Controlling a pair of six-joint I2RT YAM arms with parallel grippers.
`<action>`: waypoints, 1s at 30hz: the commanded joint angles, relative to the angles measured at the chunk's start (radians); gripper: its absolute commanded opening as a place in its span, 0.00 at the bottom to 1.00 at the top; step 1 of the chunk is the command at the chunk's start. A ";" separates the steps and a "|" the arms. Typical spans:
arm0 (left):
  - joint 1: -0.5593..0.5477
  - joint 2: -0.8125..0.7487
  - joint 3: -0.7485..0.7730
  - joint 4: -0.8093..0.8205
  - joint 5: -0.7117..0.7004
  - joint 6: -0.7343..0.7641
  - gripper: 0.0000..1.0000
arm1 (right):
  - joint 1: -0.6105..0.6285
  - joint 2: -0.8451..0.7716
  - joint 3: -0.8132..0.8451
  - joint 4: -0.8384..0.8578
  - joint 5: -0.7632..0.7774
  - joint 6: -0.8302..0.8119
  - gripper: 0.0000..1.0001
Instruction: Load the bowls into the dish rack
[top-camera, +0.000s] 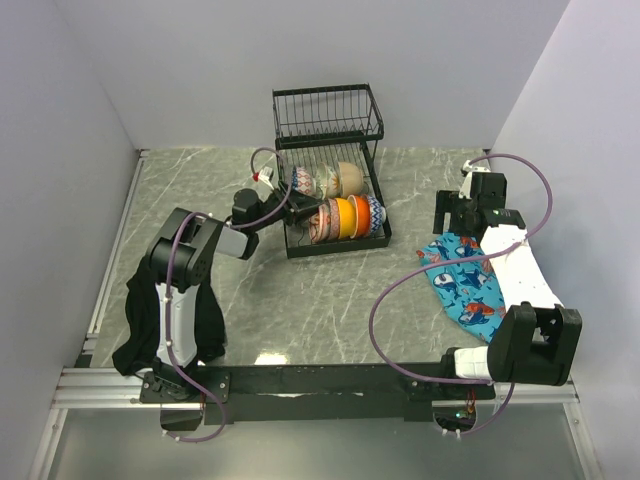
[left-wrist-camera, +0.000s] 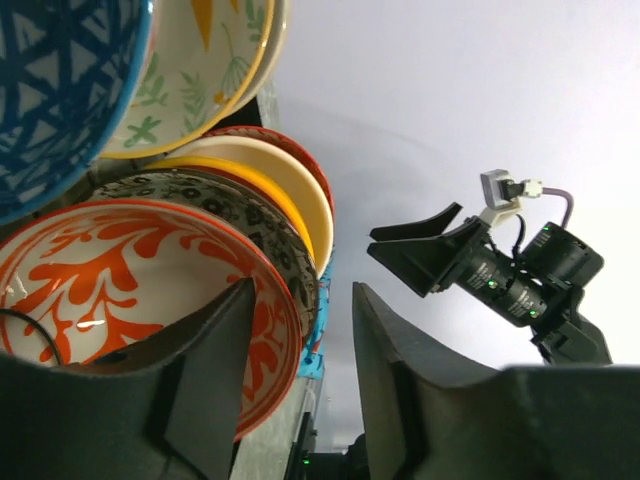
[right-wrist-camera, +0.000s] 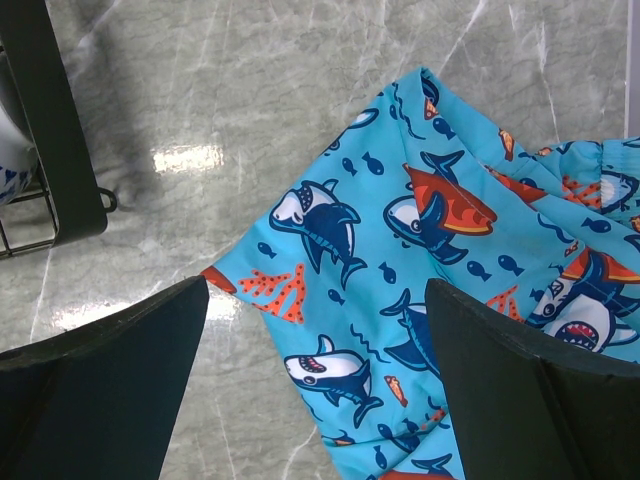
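Observation:
The black wire dish rack (top-camera: 330, 115) stands at the table's far middle. Several bowls stand on edge in its lower tray, among them plain orange ones (top-camera: 343, 216) and beige ones (top-camera: 347, 178). My left gripper (top-camera: 305, 212) reaches into the tray's left end. In the left wrist view its jaws (left-wrist-camera: 305, 300) are open and straddle the rim of a red-patterned bowl (left-wrist-camera: 120, 270), with a gap to the right finger. Behind that bowl stand a black-patterned bowl (left-wrist-camera: 250, 220), a yellow bowl (left-wrist-camera: 270, 175) and a blue bowl (left-wrist-camera: 50, 90). My right gripper (right-wrist-camera: 315, 290) hangs open and empty over the cloth.
A blue shark-print cloth (top-camera: 465, 285) lies crumpled on the marble table at the right, under my right arm. The rack's lower right corner (right-wrist-camera: 50, 130) shows at the left of the right wrist view. White walls close in the table on three sides.

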 joint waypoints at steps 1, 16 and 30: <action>0.004 -0.070 0.041 -0.082 0.020 0.094 0.51 | -0.002 -0.032 -0.003 0.018 -0.005 0.006 0.97; 0.097 -0.320 0.035 -0.436 0.097 0.424 0.69 | -0.002 -0.062 -0.026 0.034 -0.032 0.026 0.99; 0.195 -0.785 0.212 -1.323 -0.013 1.258 0.96 | -0.001 -0.099 0.167 -0.153 0.058 0.150 1.00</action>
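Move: The red-and-white bowl already stands in the front row of the dish rack, its rim between the left hand's half-open fingers, its middle about 3 cm back, 1 cm to the right and 5 cm below. From that hand the yellow bowl is some 8 cm right and 2 cm back, the blue bowl about 7 cm ahead and 2 cm left, both roughly 5 cm lower. The red-and-white bowl lies about 32 cm left of the right hand, 4 cm ahead and 6 cm lower. The left hand opens from half to fully wide, first hanging nearly still over the red-and-white bowl's rim with a slight dip, then pulls away with growing speed, up about 15 cm and left some 10 cm with a smaller drift back, out over the rack's left side. As it leaves, the wrist rolls about 45 degrees clockwise as seen from behind the hand, while the empty, open right hand rises about 4 cm over the cloth and shifts slightly left. ##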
